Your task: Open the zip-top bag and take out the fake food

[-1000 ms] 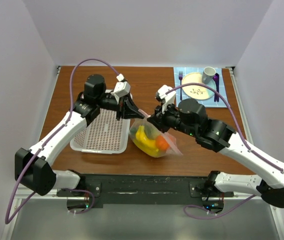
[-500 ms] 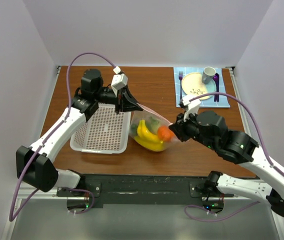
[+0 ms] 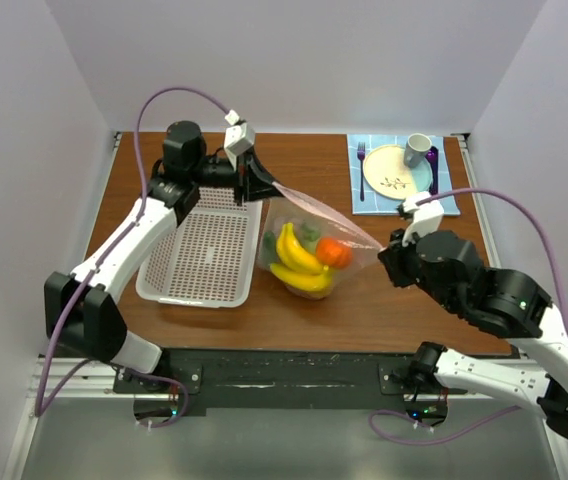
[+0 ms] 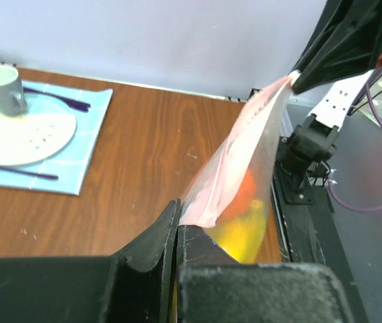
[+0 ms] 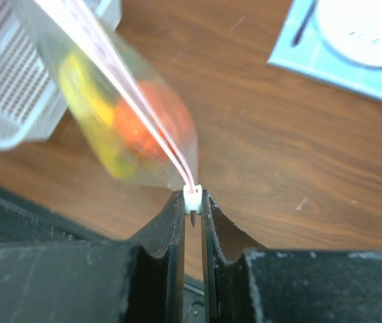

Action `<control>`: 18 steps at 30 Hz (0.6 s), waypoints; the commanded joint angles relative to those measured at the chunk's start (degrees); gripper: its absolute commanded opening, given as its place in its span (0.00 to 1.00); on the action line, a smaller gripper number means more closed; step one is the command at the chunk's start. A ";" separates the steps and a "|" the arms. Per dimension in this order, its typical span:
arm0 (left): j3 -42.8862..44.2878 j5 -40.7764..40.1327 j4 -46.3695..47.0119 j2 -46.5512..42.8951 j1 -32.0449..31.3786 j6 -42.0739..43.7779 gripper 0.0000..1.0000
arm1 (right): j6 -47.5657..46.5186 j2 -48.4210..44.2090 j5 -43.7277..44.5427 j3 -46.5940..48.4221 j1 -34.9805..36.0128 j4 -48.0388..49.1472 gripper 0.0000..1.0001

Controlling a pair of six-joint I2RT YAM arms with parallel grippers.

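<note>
The zip-top bag (image 3: 299, 225) hangs stretched between both grippers over the brown table, its pinkish zip strip (image 4: 245, 138) pulled taut. My left gripper (image 3: 264, 187) (image 4: 177, 225) is shut on the bag's left top corner. My right gripper (image 3: 385, 248) (image 5: 192, 196) is shut on the small white slider (image 5: 192, 196) at the strip's right end. The fake food sits in the bag's lower part: yellow bananas (image 3: 298, 258), an orange-red fruit (image 3: 333, 252) (image 5: 147, 121) and a green piece (image 3: 309, 232). In both wrist views the food is blurred through the plastic.
A white perforated basket (image 3: 204, 255) lies to the left of the bag, under the left arm. At the back right, a blue mat (image 3: 449, 200) carries a yellow plate (image 3: 392, 170), a grey cup (image 3: 417, 150), a fork (image 3: 361, 157) and a purple utensil (image 3: 432, 160).
My right gripper has slid to the right along the zip strip, away from the left gripper. The left gripper has drawn back and up. The bag has been pulled out long and taut.
</note>
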 commanded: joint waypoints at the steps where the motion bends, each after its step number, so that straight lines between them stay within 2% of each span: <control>1: 11.12 -4.95 5.01 4.68 -2.08 -1.90 0.00 | -0.82 -0.54 16.07 7.37 -0.27 -8.89 0.00; 9: 17.47 -8.20 7.12 11.55 -5.70 -2.61 0.00 | -4.87 2.88 17.15 5.62 -0.27 -0.19 0.00; 12: 14.41 -7.76 3.18 11.03 -6.40 0.54 0.00 | -2.24 3.06 12.41 3.25 -0.27 -0.97 0.00; 16: 4.24 -6.97 -6.31 7.25 -8.59 11.26 0.00 | 0.57 1.75 -3.11 -2.45 -0.36 -2.38 0.01; 18: 1.32 -6.18 -11.58 4.97 -8.95 14.86 0.00 | 1.63 1.74 -7.62 -3.96 -0.18 -3.26 0.09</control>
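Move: Each gripper already holds one end of the bag's zip edge, and the right-hand end is about 21 cm right of the left hand and 12 cm back. From the left hand, the bananas sagging in the bag are some 6 cm right, 6 cm back and 13 cm down. The orange is about 12 cm right, 5 cm back; the white basket 18 cm left, 4 cm ahead on the table. The bananas lie roughly 14 cm left, 5 cm ahead and 10 cm below the right hand. Both hands keep their pinch on the zip edge and jerk the bag up, then sharply down. The left swings about 5 cm right towards the right hand, rising and reaching forward a little before dropping nearly 6 cm. The right rises some 4 cm while swinging right, wrist turning about 10 degrees clockwise, then drops about 6 cm, coming back left and untwisting. ##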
